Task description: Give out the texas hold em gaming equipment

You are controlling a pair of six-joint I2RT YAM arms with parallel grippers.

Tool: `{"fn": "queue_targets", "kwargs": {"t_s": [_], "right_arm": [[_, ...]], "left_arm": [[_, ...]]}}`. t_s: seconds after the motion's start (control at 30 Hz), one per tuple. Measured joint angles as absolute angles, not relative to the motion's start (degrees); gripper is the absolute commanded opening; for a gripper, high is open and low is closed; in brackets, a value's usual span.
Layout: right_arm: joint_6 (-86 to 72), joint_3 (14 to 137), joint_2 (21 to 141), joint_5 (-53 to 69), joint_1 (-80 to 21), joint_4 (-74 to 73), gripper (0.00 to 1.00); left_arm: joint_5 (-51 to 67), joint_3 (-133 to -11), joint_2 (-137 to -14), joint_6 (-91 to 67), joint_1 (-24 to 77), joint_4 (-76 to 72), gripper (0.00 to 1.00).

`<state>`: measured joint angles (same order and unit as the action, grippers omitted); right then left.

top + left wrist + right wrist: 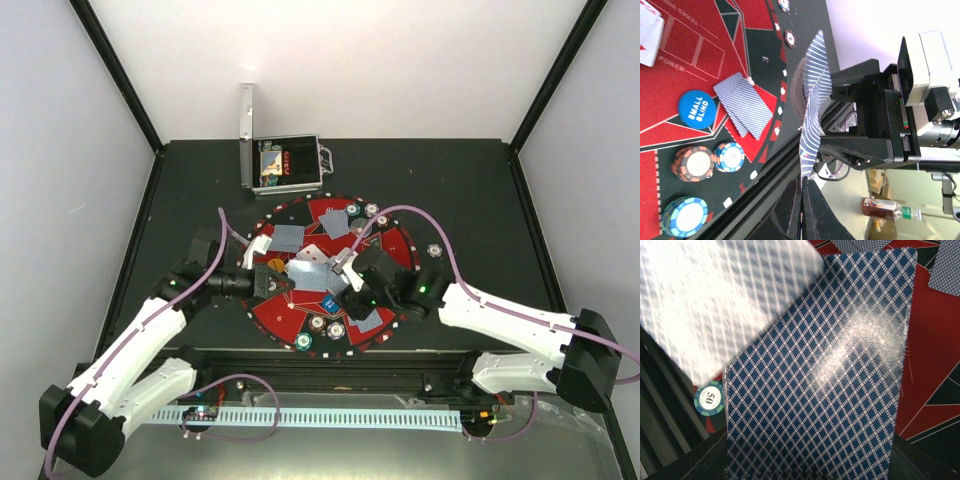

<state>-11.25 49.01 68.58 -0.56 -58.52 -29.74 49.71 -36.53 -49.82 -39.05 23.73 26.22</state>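
My left gripper (803,180) is shut on the lower edge of one grey-blue-backed playing card (815,100), which stands on edge and bows upward. The card reaches to my right gripper (347,272) over the middle of the round mat (390,245). In the right wrist view a stack of playing cards (815,390) sits between the right gripper's (810,472) fingers and fills the frame, with a blurred card (715,300) above it. More cards (744,104) lie face down on the mat. Poker chips (692,163) (684,216) and a blue "small blind" disc (697,109) lie near the mat's front edge.
The open silver metal case (285,163) stands behind the mat. Other chips lie at the mat's rim (433,248) (352,209). A green "50" chip (708,398) shows beside the held stack. A black rail (330,360) runs along the table's near edge.
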Motion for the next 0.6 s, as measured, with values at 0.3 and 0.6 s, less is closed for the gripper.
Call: {"fn": "queue_targets", "kwargs": {"t_s": [0.3,0.6], "right_arm": [[-12.43,48.60,67.55,-2.28,-57.65,-30.06,0.62],[-13.47,48.40,66.81,-4.40,-54.15,-32.21,0.62]], "left_arm": [[46.06,-39.79,-45.67,-32.47,14.70,31.73,0.01],[41.60,-42.09,-60.40,-28.05,12.86,24.25,0.02]]}}
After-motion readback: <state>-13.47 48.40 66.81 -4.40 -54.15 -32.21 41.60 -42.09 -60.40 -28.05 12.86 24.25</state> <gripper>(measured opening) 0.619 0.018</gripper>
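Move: The left hand already pinches a drawn card. The face-up cards, its likely goal, lie about 4 cm ahead, 4 cm right and some 16 cm below; the left-hand face-down pair about 10 cm straight ahead, equally low. The deck in the right hand sits some 12 cm right, 1 cm back, 4 cm lower. From the right hand, the face-up cards are roughly 7 cm ahead, 10 cm left, 12 cm below. Keeping its pinch on the card, the left hand carries it away from the deck, first about 5 cm left and slightly up, then swings forward towards the face-down pair, some 9 cm in all, speeding up and dipping about 3 cm at the end, turning around 12 degrees counter-clockwise. The right hand keeps hold of the deck and shifts about 4 cm right and forward, turning slightly clockwise. ##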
